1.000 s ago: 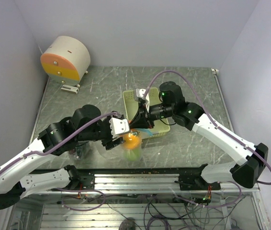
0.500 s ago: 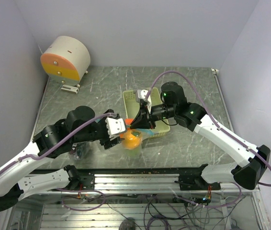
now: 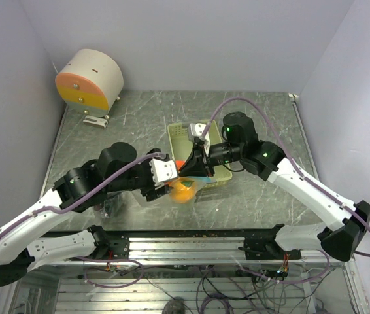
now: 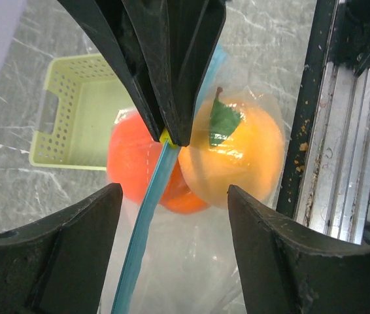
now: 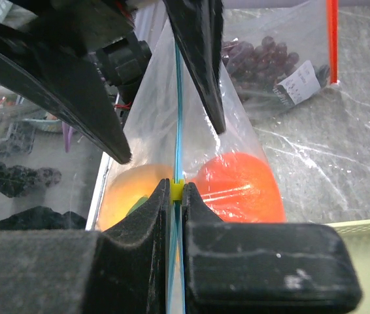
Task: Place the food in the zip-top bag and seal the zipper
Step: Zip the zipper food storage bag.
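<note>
The clear zip-top bag (image 4: 191,261) hangs between both grippers at the table's near edge. In it are the food pieces: an orange fruit (image 4: 240,154) with a green leaf and a red-orange fruit (image 4: 129,163). The teal zipper (image 4: 142,229) runs along the bag's mouth. My right gripper (image 5: 177,196) is shut on the zipper's small yellow slider (image 5: 177,189). My left gripper (image 4: 172,196) stands open, one finger on each side of the bag, touching nothing. From above, the left gripper (image 3: 172,181) and right gripper (image 3: 189,171) meet over the bag (image 3: 184,191).
The pale yellow-green basket (image 3: 219,171) sits just behind the bag, partly under the right arm. A round cream and orange device (image 3: 88,80) stands at the back left. A metal rail (image 4: 342,131) runs along the table's near edge beside the bag.
The bag with its fruit has come up and back from the table's near edge toward the grippers. The right arm has shifted slightly right, still pinching the slider. The left jaws are closing.
</note>
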{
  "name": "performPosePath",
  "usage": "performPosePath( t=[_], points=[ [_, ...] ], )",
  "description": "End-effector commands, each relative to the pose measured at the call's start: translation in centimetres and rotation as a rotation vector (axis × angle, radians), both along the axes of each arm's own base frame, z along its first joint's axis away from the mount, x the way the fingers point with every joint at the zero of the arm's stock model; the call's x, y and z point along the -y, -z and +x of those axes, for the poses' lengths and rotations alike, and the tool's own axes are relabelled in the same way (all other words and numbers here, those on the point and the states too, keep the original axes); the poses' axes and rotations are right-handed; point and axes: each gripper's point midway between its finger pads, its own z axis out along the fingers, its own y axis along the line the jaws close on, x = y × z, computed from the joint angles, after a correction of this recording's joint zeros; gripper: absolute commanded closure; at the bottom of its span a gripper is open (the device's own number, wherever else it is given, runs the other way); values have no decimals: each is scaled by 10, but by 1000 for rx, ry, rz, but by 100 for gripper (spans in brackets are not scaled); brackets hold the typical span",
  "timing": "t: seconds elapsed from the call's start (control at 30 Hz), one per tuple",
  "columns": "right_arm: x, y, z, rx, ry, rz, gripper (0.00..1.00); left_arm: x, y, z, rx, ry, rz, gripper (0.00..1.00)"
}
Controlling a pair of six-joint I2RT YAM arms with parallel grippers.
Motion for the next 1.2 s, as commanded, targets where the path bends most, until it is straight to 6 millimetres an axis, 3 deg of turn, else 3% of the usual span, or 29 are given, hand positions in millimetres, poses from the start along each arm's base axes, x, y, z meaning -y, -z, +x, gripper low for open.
performPosePath(
  t=[0.0,0.07,0.13,0.17,0.2,0.27,0.47,0.53,0.6,0.73,0.87,0.97,1.17],
  points=[
    [5,-15,-10,52,-33,47,100,-3,16,1,-37,-14,55,24],
    [6,-17,-12,60,-33,54,100,-4,20,3,-41,-26,68,27],
    [7,-18,-12,68,-28,59,100,-4,22,2,-51,-25,79,38],
    [7,-18,-11,70,-24,59,100,-4,23,2,-55,-25,81,49],
    [7,-17,-11,69,-22,58,100,-4,24,1,-59,-23,84,68],
    [7,-16,-8,68,-11,52,100,-3,24,2,-64,-31,82,91],
    [3,-19,7,71,69,51,98,-5,23,13,-35,-98,43,93],
    [4,-29,26,91,189,75,86,-4,20,17,-20,-119,14,93],
    [10,-43,51,112,364,114,66,-4,18,19,-14,-137,-9,93],
    [50,-69,92,135,751,231,3,-8,13,28,1,-210,-55,93],
    [87,-74,103,95,970,307,0,-16,-4,35,29,-292,-165,93],
    [90,-68,103,15,1006,296,0,-21,-18,35,58,-317,-270,93],
    [91,-29,113,-135,1062,191,1,-34,-36,29,113,-321,-393,93]
  ],
)
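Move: The open left fingers straddle the blue zipper, the stretch to be pinched lying some 2 cm below the hand and 1 cm ahead and right. The yellow slider is about 4 cm right and 1 cm ahead of this hand, and already shut in the right fingertips. From the left hand, the bagged orange hangs about 2 cm back, 6 cm right and 8 cm down, the red fruit 4 cm ahead, 4 cm right and equally low. From the right hand, the green tray's middle is some 14 cm ahead, 6 cm right and 20 cm down. The left hand drops about 2 cm and pinches the zipper just short of the slider; only then do the right fingers open wide, release the slider and pull away forward and right over the tray, roughly 10 by 8 cm and somewhat up, turning some 55 degrees clockwise. The left keeps its pinch, dips a little more, rises again and draws about 3 cm left and 2 cm forward, swinging counter-clockwise with its fingertips lifting. ##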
